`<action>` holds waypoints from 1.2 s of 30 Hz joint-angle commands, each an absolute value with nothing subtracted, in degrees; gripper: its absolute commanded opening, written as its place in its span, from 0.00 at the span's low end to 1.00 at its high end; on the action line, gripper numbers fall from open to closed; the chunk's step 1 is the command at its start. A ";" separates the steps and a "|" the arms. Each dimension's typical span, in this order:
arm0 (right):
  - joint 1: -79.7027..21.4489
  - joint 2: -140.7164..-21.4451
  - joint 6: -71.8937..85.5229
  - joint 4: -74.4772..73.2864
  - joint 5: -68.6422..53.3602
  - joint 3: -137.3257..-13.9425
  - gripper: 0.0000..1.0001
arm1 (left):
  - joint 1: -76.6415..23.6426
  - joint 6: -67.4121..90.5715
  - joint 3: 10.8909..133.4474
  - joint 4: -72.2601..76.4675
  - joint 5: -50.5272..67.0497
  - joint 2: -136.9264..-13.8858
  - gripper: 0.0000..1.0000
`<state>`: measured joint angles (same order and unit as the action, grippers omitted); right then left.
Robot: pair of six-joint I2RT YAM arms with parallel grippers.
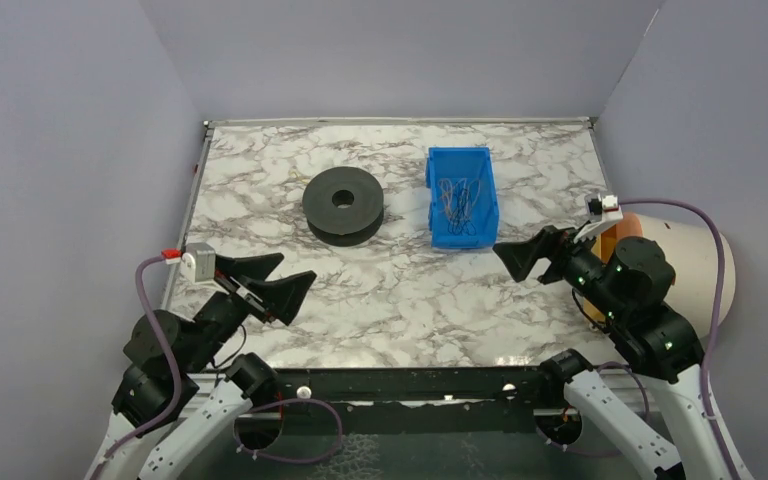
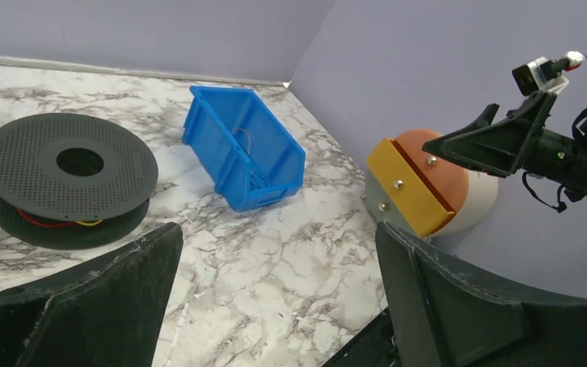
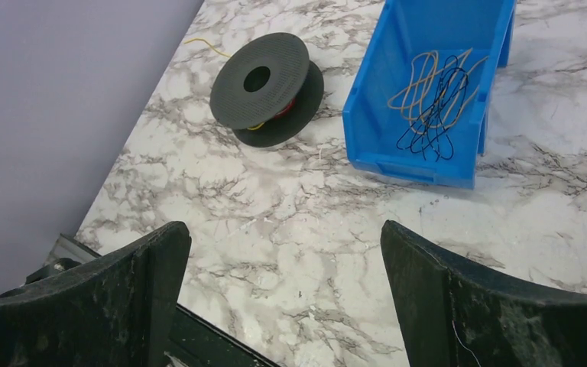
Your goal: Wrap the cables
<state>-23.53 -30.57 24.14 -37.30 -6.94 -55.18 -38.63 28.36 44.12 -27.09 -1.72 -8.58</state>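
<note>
A black spool (image 1: 343, 205) lies flat on the marble table, left of centre; red and yellow wire is wound on it in the left wrist view (image 2: 69, 180) and it also shows in the right wrist view (image 3: 266, 89). A blue bin (image 1: 461, 197) to its right holds loose tan and black cables (image 3: 434, 101). My left gripper (image 1: 282, 279) is open and empty, hovering near the front left. My right gripper (image 1: 520, 257) is open and empty, below the bin's front end.
An orange and white cylinder with a yellow plate (image 2: 428, 183) stands off the table's right edge, beside my right arm. Grey walls enclose the table on three sides. A black rail (image 1: 400, 382) runs along the near edge.
</note>
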 commanded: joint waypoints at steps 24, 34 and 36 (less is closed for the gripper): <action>-23.38 -37.52 17.36 -22.44 -16.97 -47.02 0.96 | -38.43 21.50 40.02 -26.09 5.11 -24.60 0.99; -23.47 -48.28 18.77 -22.15 -15.38 -50.19 0.76 | -38.41 21.84 37.72 -24.52 4.13 -21.89 0.99; -23.47 -50.47 19.19 -22.00 -14.89 -50.95 0.73 | -38.41 21.88 37.51 -24.24 4.68 -21.80 0.99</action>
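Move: The cables lie in the blue tray about 34 cm ahead of my right hand, 6 cm to its left and 29 cm below; the tray's middle is roughly 35 cm ahead and 5 cm left. The grey spool is some 31 cm ahead of that hand and 32 cm left. From my left hand the cables are about 40 cm ahead, 30 cm right and 32 cm down; the spool is 37 cm ahead and 3 cm right. I lower my empty right hand about 7 cm while reaching forward and left towards the cables in the tray. It turns some 10 degrees counter-clockwise, tips slightly down late on, and begins narrowing its fingers. My open left hand sinks some 9 cm, swings right and a little forward, rolls its left side up and tips down, then settles above the bare table short of the spool. ##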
